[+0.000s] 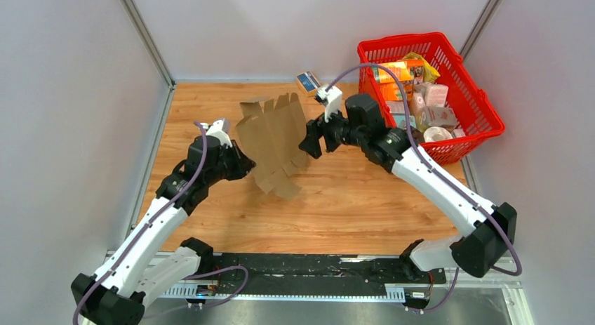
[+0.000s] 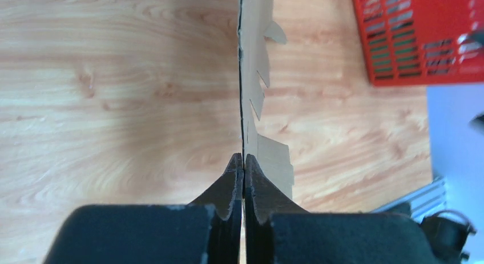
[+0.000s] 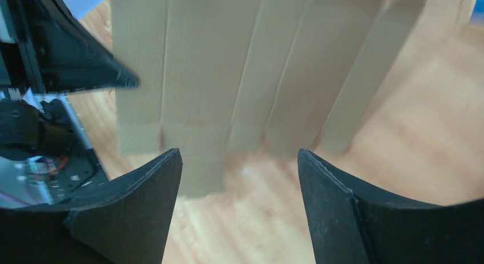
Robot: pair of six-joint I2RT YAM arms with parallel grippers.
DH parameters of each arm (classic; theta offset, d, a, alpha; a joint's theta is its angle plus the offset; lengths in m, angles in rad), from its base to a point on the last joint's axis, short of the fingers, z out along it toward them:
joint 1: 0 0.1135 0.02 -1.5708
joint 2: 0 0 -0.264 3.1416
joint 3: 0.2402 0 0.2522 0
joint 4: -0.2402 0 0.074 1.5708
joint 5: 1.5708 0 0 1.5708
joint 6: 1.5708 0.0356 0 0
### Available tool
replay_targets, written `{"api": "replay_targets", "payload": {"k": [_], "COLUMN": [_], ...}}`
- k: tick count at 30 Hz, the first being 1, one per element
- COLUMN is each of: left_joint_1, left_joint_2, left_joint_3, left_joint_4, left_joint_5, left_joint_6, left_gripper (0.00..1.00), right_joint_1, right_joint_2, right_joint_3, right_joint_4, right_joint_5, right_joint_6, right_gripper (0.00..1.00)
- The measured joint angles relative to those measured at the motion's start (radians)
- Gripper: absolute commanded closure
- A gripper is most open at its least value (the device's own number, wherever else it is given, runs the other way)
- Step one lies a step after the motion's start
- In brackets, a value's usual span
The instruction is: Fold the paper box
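Note:
The paper box (image 1: 273,142), a flat brown cardboard blank with notched flaps, hangs tilted above the wooden table. My left gripper (image 1: 245,163) is shut on its left edge. In the left wrist view the sheet (image 2: 251,59) runs edge-on straight out from the pinched fingertips of the left gripper (image 2: 243,157). My right gripper (image 1: 309,144) is open just beside the blank's right edge. In the right wrist view the creased panels (image 3: 228,76) hang beyond the spread right gripper (image 3: 240,155), with nothing between its fingers.
A red basket (image 1: 484,104) full of printed packages stands at the back right, its wall (image 2: 422,36) also in the left wrist view. A small blue-and-tan box (image 1: 307,81) lies at the table's far edge. Grey walls close in both sides.

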Motion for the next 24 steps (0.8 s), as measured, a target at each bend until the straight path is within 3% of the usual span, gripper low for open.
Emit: {"api": "replay_targets", "payload": {"k": [7, 10, 17, 19, 21, 24], "left_joint_1": [0.0, 0.0, 0.0, 0.0, 0.0, 0.0], "left_joint_2": [-0.103, -0.145, -0.161, -0.153, -0.146, -0.132], "left_joint_3": [0.037, 0.053, 0.091, 0.096, 0.096, 0.096], "left_joint_4": [-0.227, -0.293, -0.357, -0.362, -0.368, -0.378], "left_joint_5": [0.048, 0.058, 0.091, 0.105, 0.119, 0.13], "left_joint_6": [0.141, 0.179, 0.227, 0.235, 0.242, 0.253], "left_gripper": [1.0, 1.0, 1.0, 1.0, 1.0, 1.0], "right_joint_1": [0.023, 0.042, 0.153, 0.188, 0.219, 0.243], "right_joint_2": [0.272, 0.355, 0.384, 0.377, 0.376, 0.385], "right_joint_3": [0.443, 0.539, 0.472, 0.402, 0.34, 0.31], "right_joint_4": [-0.06, -0.075, -0.003, 0.086, 0.179, 0.254], "right_joint_5": [-0.135, -0.173, -0.182, -0.114, -0.04, 0.065], "right_joint_6": [-0.421, -0.547, -0.697, -0.715, -0.729, -0.744], "right_gripper": [0.21, 0.19, 0.2, 0.27, 0.43, 0.5]}}
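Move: The paper box, a flat blank still pinched at its near left edge by the left hand, has its far edge about 13 cm ahead of the right hand, 11 cm to its left and slightly lower. Seen from the left hand, that far edge lies some 17 cm ahead and 5 cm to the right, about level. On the table, roughly 20 cm below the right hand, a small blue box sits some 36 cm ahead and 2 cm to the right. The paper box is carried back towards the robot, about 7 cm and a little left, by the left hand's closed fingers, which turn slightly clockwise. The open right hand swings about 14 cm left and a bit forward, rising 8 cm over the blank, then sinking some 5 cm towards its far edge, rolling roughly 50 degrees and starting to close there. ##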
